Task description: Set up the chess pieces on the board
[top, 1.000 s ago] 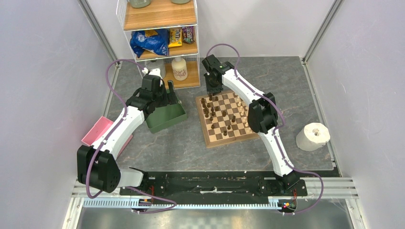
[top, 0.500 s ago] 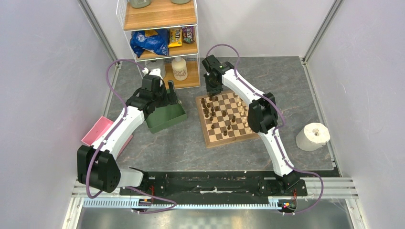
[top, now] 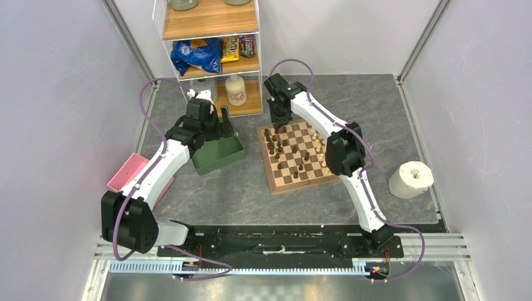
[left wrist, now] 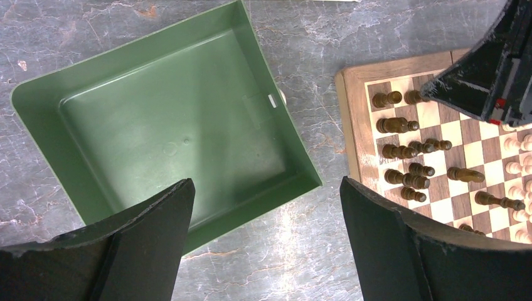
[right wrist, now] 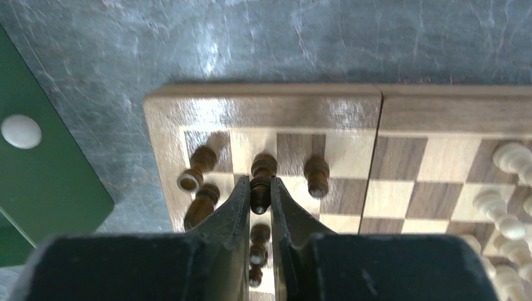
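The board [top: 300, 185] lies right of centre on the grey table. Dark chess pieces [left wrist: 401, 150] crowd its left side, and pale ones [right wrist: 508, 157] stand at its right. My right gripper [right wrist: 260, 188] hangs over the board's far left corner [right wrist: 263, 103], shut on a dark piece [right wrist: 262, 182] that stands in the second square of the far row. Other dark pieces stand close on both sides of it. In the top view this gripper [top: 278, 119] sits at the board's back edge. My left gripper [left wrist: 266, 194] is open and holds nothing, above the green tray [left wrist: 157, 125].
The green tray [top: 216, 153] sits left of the board. A wire shelf unit [top: 210, 56] with snacks and a white bottle [top: 236, 91] stands at the back. A paper roll [top: 411, 179] is at the right, and a pink object [top: 128, 172] at the left edge.
My right gripper's fingers have closed in on the dark piece at the board's far left corner. The left arm has not moved.
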Robot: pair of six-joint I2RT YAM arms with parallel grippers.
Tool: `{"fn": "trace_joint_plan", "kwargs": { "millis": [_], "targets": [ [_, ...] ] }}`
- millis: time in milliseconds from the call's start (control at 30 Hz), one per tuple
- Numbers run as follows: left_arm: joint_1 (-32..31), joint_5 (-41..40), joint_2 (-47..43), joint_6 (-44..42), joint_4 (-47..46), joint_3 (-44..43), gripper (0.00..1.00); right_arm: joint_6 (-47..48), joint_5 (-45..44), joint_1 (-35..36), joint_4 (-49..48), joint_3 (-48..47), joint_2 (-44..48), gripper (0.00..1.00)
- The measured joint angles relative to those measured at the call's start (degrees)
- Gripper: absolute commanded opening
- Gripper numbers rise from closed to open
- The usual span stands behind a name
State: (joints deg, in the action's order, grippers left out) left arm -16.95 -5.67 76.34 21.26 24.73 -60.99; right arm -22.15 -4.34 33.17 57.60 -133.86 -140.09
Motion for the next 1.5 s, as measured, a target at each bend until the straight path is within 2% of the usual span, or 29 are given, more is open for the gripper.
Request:
{"fn": "trace_joint_plan", "kwargs": {
  "millis": [300,433,533,767,1033,1500],
  "targets": [
    [0.0,-0.2,0.0,0.0,0.0,0.0,0.93,-0.3,-0.5,1.9,-0.9,15.5,15.1,0.13],
    [0.0,-0.2,0.0,0.0,0.0,0.0,0.93,-1.2,-0.2,4.6,-2.4,21.1,23.1,0.12],
    [0.0,-0.2,0.0,0.0,0.0,0.0,0.93,-2.0,0.2,7.5,-3.5,24.0,25.7,0.12],
    [0.0,-0.2,-0.1,0.0,0.0,0.0,0.93,-3.6,0.9,12.4,-4.2,28.6,24.5,0.10],
    [0.0,-0.2,-0.3,0.0,0.0,0.0,0.93,-4.0,-1.2,11.5,-5.3,29.5,20.4,0.10],
    [0.0,-0.2,-0.3,0.2,0.0,0.1,0.93,-4.3,-4.9,11.5,-6.4,31.2,18.7,0.09]
  ]
}}
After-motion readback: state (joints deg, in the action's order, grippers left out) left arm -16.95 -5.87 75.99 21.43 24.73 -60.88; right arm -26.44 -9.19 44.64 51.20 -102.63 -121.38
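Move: The right hand already pinches a dark piece on the far row; the open left-file spot it goes to lies about 13 cm back, 2 cm left and 3 cm below. A tall dark piece stands some 9 cm back and 2 cm left of the hand, a dark pawn about 12 cm back and 1 cm right, both roughly 2 cm below. From the left hand that spot is about 5 cm back, 18 cm right and 13 cm below. The right hand arcs the pinched dark piece 9 cm up, 13 cm back, then down to the left-file spot. ##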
